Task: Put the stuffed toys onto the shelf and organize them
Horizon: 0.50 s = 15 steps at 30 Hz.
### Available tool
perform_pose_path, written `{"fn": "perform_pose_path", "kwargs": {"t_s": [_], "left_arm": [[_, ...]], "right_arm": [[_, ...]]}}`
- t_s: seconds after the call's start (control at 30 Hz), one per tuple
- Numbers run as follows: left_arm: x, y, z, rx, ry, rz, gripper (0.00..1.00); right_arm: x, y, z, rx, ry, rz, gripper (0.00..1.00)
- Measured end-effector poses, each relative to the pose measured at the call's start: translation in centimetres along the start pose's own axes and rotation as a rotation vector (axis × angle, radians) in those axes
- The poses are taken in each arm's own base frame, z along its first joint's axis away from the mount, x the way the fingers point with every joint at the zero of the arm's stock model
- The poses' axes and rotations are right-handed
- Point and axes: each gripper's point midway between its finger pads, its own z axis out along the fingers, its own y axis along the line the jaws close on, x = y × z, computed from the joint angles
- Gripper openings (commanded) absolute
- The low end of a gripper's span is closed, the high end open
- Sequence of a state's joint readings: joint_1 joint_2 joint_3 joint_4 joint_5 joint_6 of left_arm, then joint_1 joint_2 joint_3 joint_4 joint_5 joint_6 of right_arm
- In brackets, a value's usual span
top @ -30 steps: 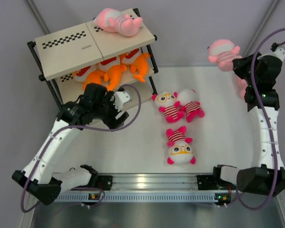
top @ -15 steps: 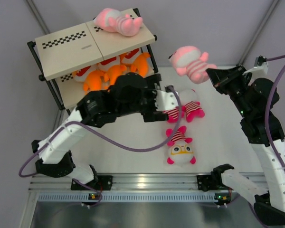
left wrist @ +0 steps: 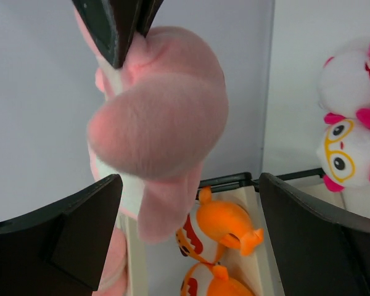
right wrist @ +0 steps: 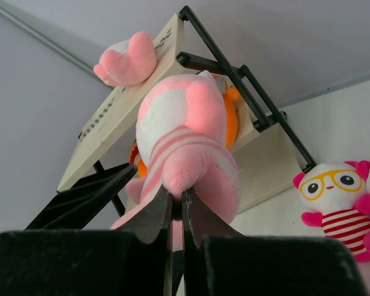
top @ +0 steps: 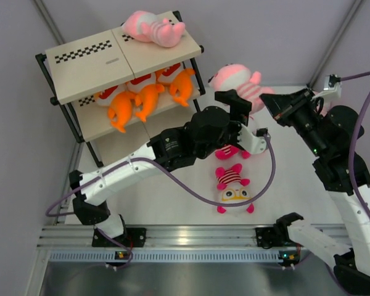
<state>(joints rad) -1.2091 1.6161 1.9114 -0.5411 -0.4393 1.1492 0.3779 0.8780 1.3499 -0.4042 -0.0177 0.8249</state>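
Note:
A pale pink stuffed toy with a striped belly hangs in the air right of the shelf. My right gripper is shut on its lower end. My left gripper stands open right under it, and the toy's leg hangs between the wide-apart fingers without touching them. Another pink toy lies on the top board. Three orange toys sit on the middle tier. A white-headed striped toy lies on the table, and another shows partly under the left arm.
The left arm stretches across the table's middle from its base at the near left. The shelf's black corner post stands close to the held toy. The white-headed toys lie below the left gripper. Grey walls stand behind the shelf.
The left arm has swung from the shelf front rightward and up to the held pink toy, its jaws opening wide. The right gripper has carried that toy leftward toward the shelf.

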Motion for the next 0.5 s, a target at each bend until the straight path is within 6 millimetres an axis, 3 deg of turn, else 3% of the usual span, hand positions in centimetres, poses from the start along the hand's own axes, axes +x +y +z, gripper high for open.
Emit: {"fn": "perform_pose_path", "kwargs": {"t_s": [0.03,0.17,0.27,0.33,0.37,0.5], "left_arm": [[-0.2,0.2,0.6,-0.018,-0.001,0.013,0.97],[-0.9,-0.3,3.6,-0.044,-0.001,0.029,0.66],[-1.4,-0.6,5.7,-0.058,-0.008,0.015,0.52],[-1.8,-0.3,6.2,-0.074,-0.023,0.01,0.08],[-2.0,0.2,6.1,-0.084,-0.033,0.02,0.0],[-2.3,2.1,5.6,-0.124,-0.047,0.042,0.0]], "right_arm": [[-0.1,0.2,-0.2,-0.008,-0.001,-0.005,0.0],[-0.3,0.6,-0.9,-0.028,-0.006,-0.02,0.0],[-0.3,1.1,-1.2,-0.051,-0.003,-0.03,0.0],[-0.4,1.2,-1.1,-0.055,-0.003,-0.035,0.0],[-0.6,1.4,-1.0,-0.058,-0.002,-0.041,0.0],[-1.4,3.3,-1.0,-0.119,-0.003,-0.063,0.0]]}}
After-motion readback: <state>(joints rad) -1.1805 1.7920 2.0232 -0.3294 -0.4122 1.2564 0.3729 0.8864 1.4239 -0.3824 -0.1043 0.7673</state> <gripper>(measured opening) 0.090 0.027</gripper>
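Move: The right gripper already holds the pink toy by its lower end; the toy's middle is roughly 6 cm ahead of that hand, 5 cm left and just above. From the open left gripper it lies about 5 cm ahead, 4 cm right and 3 cm higher. The shelf top's near right corner is some 15 cm ahead of the left hand and 10 cm left, about level; the glasses panda lies some 12 cm ahead, straight out, and 38 cm below. Bring the open left gripper about 5 cm right and 3 cm forward, sinking slightly, to the lower end of the pink toy beside the right fingertips. Close it almost shut, pinching a soft pink part there, and lift some 3 cm as it closes. Keep the right gripper shut on the toy, easing it back slightly and up about 3 cm. ##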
